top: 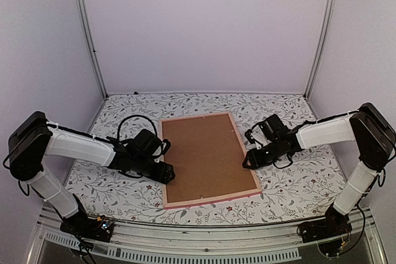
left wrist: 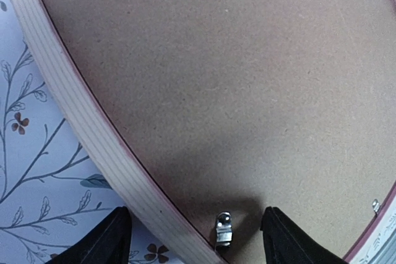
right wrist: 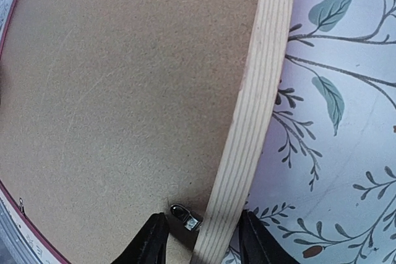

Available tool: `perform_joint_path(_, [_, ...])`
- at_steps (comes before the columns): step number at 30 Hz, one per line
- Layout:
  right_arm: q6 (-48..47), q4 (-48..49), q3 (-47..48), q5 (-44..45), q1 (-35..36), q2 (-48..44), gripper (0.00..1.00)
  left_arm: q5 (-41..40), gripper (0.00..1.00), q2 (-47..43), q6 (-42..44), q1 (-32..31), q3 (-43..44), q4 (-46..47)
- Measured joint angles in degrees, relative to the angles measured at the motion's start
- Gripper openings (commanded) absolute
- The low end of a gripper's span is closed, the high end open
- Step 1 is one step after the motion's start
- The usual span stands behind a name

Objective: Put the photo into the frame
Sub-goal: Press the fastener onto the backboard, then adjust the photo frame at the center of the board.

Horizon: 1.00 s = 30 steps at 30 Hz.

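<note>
The pink frame [top: 163, 153] lies face down on the table with a brown backing board [top: 207, 156] filling it. The photo is hidden. My left gripper [top: 166, 173] is open at the frame's left rail [left wrist: 80, 115], one finger outside on the cloth and the other over the board, with a small metal clip [left wrist: 223, 228] between them. My right gripper [top: 249, 160] is open at the right rail [right wrist: 260, 78]. Its fingers straddle that rail and another metal clip [right wrist: 185, 217] without closing on either.
A floral tablecloth [top: 291, 183] covers the table around the frame. White walls and metal posts [top: 90, 35] enclose the back and sides. More small clips sit on the frame's far edges [left wrist: 375, 205] [right wrist: 22, 203].
</note>
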Motion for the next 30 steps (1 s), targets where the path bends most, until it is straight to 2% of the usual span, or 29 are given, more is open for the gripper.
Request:
perform_joint_path(4, [0.68, 0.02, -0.24, -0.79, 0.00, 0.00, 0.43, 0.15, 0.78, -1.31, -0.02, 0.61, -0.72, -0.68])
perform_joint_path(11, [2.99, 0.37, -1.01, -1.55, -0.50, -0.59, 0.43, 0.20, 0.76, -3.37, 0.00, 1.44, -0.94, -1.51])
perform_joint_path(18, [4.24, 0.39, -1.27, -1.99, -1.05, -0.79, 0.43, 0.50, 0.63, -3.76, -0.15, 1.77, -2.54, -2.29])
perform_joint_path(30, [4.52, 0.46, -1.33, -2.21, -1.14, -0.79, 0.42, 2.91, 0.51, -3.52, -1.07, 2.19, -3.06, -1.49])
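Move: The left hand's fastener on the left rail lies about 1 cm to its right and 1 cm below, level fore-and-aft. The near-rail fastener is some 10 cm back and 10 cm right of the left hand. The right hand, astride the right rail, has its own fastener about 1 cm left and 1 cm below; the far right-rail fastener sits roughly 14 cm ahead and 4 cm left of it. Left hand hops 2 cm left and slightly back, astride the rail, fingers partly closing, inner fingertip reaching the fastener. ##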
